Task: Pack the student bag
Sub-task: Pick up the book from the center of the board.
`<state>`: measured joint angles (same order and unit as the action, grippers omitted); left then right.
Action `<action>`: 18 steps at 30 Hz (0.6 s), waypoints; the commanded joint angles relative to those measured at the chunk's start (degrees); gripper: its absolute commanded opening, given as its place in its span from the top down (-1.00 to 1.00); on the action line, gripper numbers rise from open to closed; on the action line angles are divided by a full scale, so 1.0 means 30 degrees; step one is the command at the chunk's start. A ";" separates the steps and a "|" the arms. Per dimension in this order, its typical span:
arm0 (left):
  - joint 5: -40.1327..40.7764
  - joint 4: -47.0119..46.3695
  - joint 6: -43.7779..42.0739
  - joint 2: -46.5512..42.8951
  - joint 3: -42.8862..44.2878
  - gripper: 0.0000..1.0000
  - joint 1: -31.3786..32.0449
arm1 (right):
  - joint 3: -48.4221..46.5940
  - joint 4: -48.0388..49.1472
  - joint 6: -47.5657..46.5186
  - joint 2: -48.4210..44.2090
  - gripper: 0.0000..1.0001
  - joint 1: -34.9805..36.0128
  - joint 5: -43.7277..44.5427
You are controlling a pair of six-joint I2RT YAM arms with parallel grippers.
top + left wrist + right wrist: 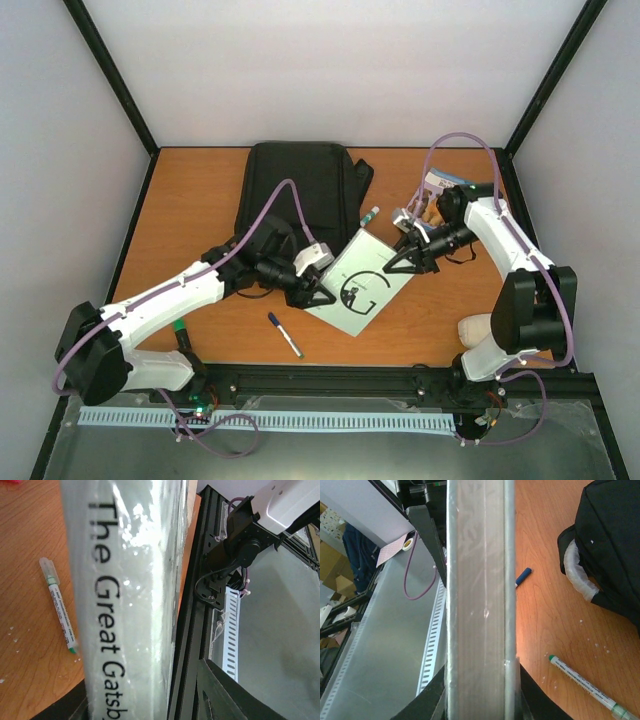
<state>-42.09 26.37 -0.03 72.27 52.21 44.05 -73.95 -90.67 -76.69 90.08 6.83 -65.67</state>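
Note:
The student bag (298,190) is a black backpack lying flat at the back middle of the table. In the right wrist view the bag (612,540) shows its white handle (577,575). In front of it a white book (362,285) hangs between both arms. My right gripper (408,262) is shut on the book's right edge, and its fingers (432,697) press both faces of the book (480,605). My left gripper (315,292) is at the book's left edge, jaws open around the spine (125,605); the right finger (225,690) stands apart from it.
A green-capped marker (368,215) lies by the bag's right side. It also shows in the wrist views as marker (59,605) and marker (587,687). A blue pen (285,335) lies near the front. A pale pouch (475,325) sits by the right arm's base.

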 commanded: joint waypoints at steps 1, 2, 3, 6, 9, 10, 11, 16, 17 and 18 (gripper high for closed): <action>-0.1981 0.0829 0.0216 -0.0457 -0.0087 0.15 0.0257 | -0.1505 0.1514 0.0458 0.0191 0.94 -0.0311 -0.3536; -0.2068 0.0861 0.0238 -0.0485 -0.0106 0.18 0.0257 | -0.1598 0.1517 0.0513 0.0220 0.94 -0.0314 -0.3561; -0.2123 0.0872 0.0307 -0.0544 -0.0156 0.20 0.0257 | -0.1687 0.1529 0.0575 0.0234 0.94 -0.0314 -0.3565; -0.2093 0.1042 0.0484 -0.0820 -0.0192 0.25 0.0257 | -0.1947 0.1514 0.0701 0.0265 0.95 -0.0421 -0.3718; -0.1903 0.1141 0.0848 -0.1271 -0.0252 0.48 0.0257 | -0.2066 0.1514 0.0714 0.0413 0.90 -0.0517 -0.4145; -0.1817 0.1134 0.1027 -0.1455 -0.0254 0.57 0.0257 | -0.2089 0.1514 0.0717 0.0496 0.81 -0.0519 -0.4282; -0.1733 0.1067 0.1248 -0.1672 -0.0240 0.65 0.0257 | -0.2140 0.1514 0.0765 0.0657 0.72 -0.0519 -0.4351; 0.0304 0.1297 0.2997 -0.3199 0.0236 0.98 0.0243 | -0.2723 0.1515 0.1199 0.1531 -0.14 -0.0519 -0.4171; 0.0785 0.1524 0.3517 -0.3556 0.0433 0.98 0.0215 | -0.2875 0.1514 0.1269 0.1654 -0.23 -0.0519 -0.4069; 0.1215 0.1742 0.3961 -0.3835 0.0571 0.98 0.0125 | -0.2996 0.1514 0.1340 0.1757 -0.28 -0.0519 -0.3965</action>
<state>-39.92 29.52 6.76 65.65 51.44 44.21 -80.38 -89.60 -74.08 93.80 5.93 -72.73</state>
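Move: The book hangs level between the hands. Its middle is about 9 cm to the left gripper's right and 3 cm ahead, with the near edge between its part-open fingers; from the right gripper, which still holds the far corner, it is about 8 cm left and 4 cm back. On the table some 18 cm below the left gripper, the blue marker lies about 9 cm left and 3 cm back, the backpack roughly 32 cm ahead and 6 cm left. Keep the left gripper almost in place and close its fingers on the book's edge while the right still pinches the other side and eases up. Then open the right fingers and draw them off the book, forward and up about 3 cm, as the left keeps its grip and lifts some 2 cm, easing left. ##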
